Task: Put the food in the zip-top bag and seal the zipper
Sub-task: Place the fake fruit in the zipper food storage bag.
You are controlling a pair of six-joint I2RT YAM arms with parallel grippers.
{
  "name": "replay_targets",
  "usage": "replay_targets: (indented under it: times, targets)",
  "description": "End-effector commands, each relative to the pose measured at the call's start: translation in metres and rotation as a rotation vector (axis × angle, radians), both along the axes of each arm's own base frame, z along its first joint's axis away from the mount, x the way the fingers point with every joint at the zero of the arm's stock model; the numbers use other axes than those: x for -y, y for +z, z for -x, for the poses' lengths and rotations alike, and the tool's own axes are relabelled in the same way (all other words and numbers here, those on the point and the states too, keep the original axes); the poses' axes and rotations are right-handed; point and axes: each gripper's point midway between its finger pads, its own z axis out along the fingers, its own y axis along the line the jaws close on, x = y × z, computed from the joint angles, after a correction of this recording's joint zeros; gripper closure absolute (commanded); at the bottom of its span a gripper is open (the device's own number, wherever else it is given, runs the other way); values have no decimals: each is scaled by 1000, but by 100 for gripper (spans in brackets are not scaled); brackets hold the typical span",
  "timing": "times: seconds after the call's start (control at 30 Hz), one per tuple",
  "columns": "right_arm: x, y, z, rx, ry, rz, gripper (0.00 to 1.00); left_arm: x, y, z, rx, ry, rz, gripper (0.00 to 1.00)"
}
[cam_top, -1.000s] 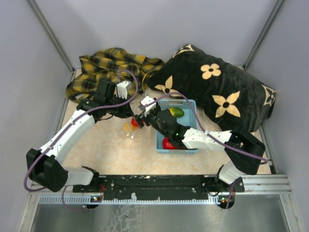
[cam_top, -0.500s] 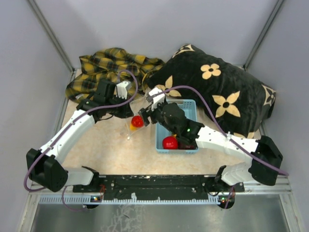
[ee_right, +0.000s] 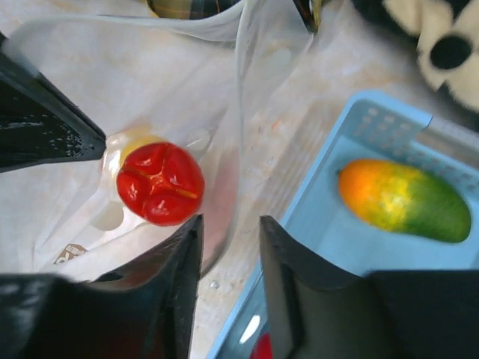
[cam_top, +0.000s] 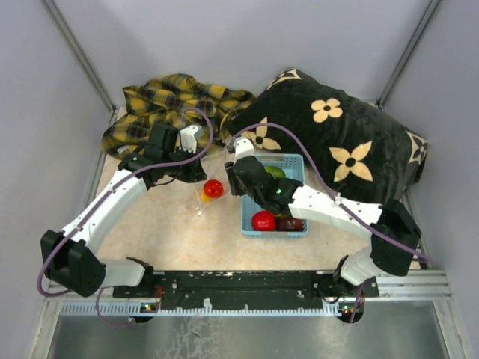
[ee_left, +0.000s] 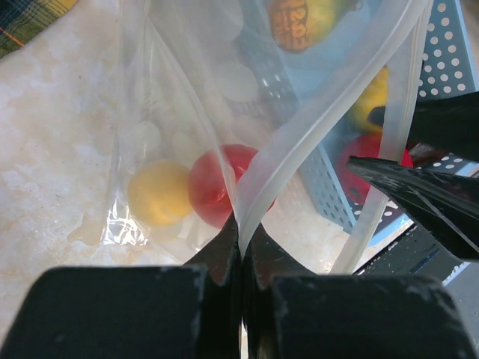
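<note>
The zip-top bag (cam_top: 200,203) stands open between the arms, its clear wall (ee_left: 187,90) filling the left wrist view. My left gripper (ee_left: 241,224) (cam_top: 196,168) is shut on the zipper (ee_left: 322,127), holding the mouth up. A red fruit (ee_right: 160,183) (cam_top: 213,188) and a yellow fruit (ee_left: 159,193) of the food lie inside the bag. My right gripper (ee_right: 230,221) (cam_top: 232,173) hangs open over the bag's rim beside the basket, holding nothing. A green-to-orange fruit (ee_right: 400,198) lies in the basket.
The light-blue basket (cam_top: 247,217) stands right of the bag and also holds a red fruit (cam_top: 263,221) and a maroon one (cam_top: 290,223). A plaid cloth (cam_top: 165,101) and a black flowered cushion (cam_top: 337,142) lie at the back.
The red fruit has left the right gripper and now lies in the bag. The right gripper has drawn back toward the basket with narrower jaws. The left arm has not moved.
</note>
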Motion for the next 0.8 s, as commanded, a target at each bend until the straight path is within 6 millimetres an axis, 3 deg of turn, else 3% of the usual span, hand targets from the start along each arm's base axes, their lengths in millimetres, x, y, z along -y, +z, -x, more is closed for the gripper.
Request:
replay_targets:
  times: [0.0,0.13,0.37,0.63,0.77]
  targets:
    - [-12,23,-11,-10,-40,-61,73,1,8,-2,28,-1,26,100]
    - [-10,44,-16,17,-52,-59,100,-1,8,-3,35,9,19,100]
    - [-5,91,-13,58,-29,-75,100,-8,6,-6,43,42,-9,100]
    - [33,67,-35,8,-130,-16,100,-23,5,-13,60,99,-48,100]
    - [19,62,-29,-23,-38,-33,99,-22,9,-12,62,92,-26,100]
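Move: The free stretch of the bag's rim runs almost between my half-open right fingertips, about 1 cm to their left and 1 cm below. Inside the bag the red pepper lies roughly 4 cm ahead of my right hand, 7 cm left and 9 cm down. The mango in the basket is some 9 cm ahead, 12 cm right and 12 cm down. From my left hand, that stretch of rim is about 8 cm to the right and 3 cm back, 2 cm lower. I close my right fingers on the bag's free rim while sinking a last 1 cm, then pull the pinched edge up about 7 cm and swing it right and forward, some 4 cm to the side, away from my left hand. My left fingers keep their pinch on the rim and ease about 2 cm left and slightly forward. ##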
